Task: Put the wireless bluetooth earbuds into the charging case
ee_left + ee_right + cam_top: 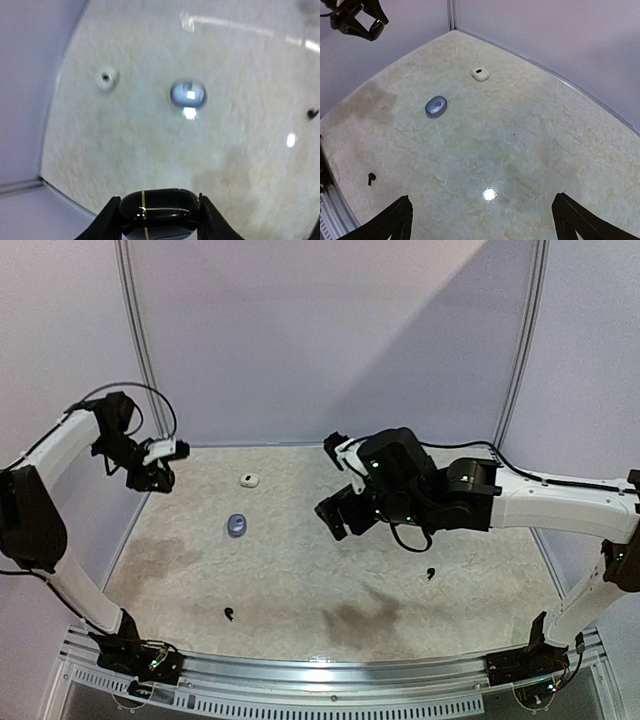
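Note:
My left gripper (152, 478) is raised at the far left and is shut on a glossy black charging case (159, 212) with thin gold lines. The case looks closed. One black earbud (229, 615) lies near the front left and also shows in the right wrist view (371, 177). A second black earbud (430, 573) lies right of centre. My right gripper (335, 515) hovers over the middle, open wide and empty, with bare table between its fingers (395, 220). I see no loose white or silvery earbuds.
A small white case (248, 480) lies at the back and a blue-grey case (237, 525) in front of it; both show in the right wrist view, white (480, 74) and blue-grey (436, 106). Lilac walls close in the back and sides. A metal rail (330, 670) runs along the front.

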You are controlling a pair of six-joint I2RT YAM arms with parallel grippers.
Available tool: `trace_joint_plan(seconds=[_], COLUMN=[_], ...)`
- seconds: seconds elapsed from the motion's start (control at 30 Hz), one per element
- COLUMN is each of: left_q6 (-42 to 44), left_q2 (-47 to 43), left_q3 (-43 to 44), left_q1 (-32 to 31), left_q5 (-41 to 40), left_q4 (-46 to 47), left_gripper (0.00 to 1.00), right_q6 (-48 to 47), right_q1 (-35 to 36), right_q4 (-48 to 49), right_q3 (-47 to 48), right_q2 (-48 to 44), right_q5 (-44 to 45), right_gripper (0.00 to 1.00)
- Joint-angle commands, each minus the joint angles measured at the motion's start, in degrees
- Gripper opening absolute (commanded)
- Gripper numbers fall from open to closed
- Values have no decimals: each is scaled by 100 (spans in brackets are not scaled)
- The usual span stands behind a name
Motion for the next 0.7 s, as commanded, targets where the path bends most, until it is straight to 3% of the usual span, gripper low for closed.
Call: trace_joint_plan(seconds=[0.0,0.1,0.23,0.3,0.37,0.53,0.67], left_q6=[-1032,-2436,-5380,-6670,-7208,-7086,-7104], left_q2=[-919,-1710,-2595,-2692,-2692,-2871,-2883], left_q3=[712,510,-434,-568,-501,-483,-505], left_q1=[-418,-908,-1584,-1914,-2342,-3498,-4051], left_q5=[3133,3638,3997,4256,4396,4186,4023], left_q4=[-1092,290,3816,5024,5371,5173,5239], left_gripper=[0,0,0,0,0,0,0], right_q6=[111,-118,-280,-393,-939,-2694,-3409], right_q1=[-211,-220,-221,-188,-8,502,770], right_q4=[984,1212,1376,1578,1948,2755,3302], right_q3=[-291,-217,177,294,242,253,313], right_q2=[-641,-840,-865,-827,-837,-722,-459], right_q5=[-135,-341,-1131,-1692,-2023,-2469,-2611], right_gripper=[99,99,99,99,99,99,99])
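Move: The black charging case is already in the left hand's fingers, roughly 40 cm to the left of the open, empty right hand, 10 cm ahead of it and some 6 cm lower. Seen from the left hand, the right hand it is carried to is thus about 40 cm right, 10 cm back and 6 cm above. On the table about 18 cm below the left hand, the blue case is 4 cm ahead and 11 cm right, the white case 23 cm ahead and 12 cm right. The black charging case goes up fast in the left hand's kept grip, about 29 cm, and some 20 cm each to the right and back, while the wrist swings the fingers from pointing down to pointing right, towards the right hand. The right hand, fingers wide open, first rises, about 17 cm in all, then draws back and left, turning roughly 30 degrees counter-clockwise and levelling to face the case. ##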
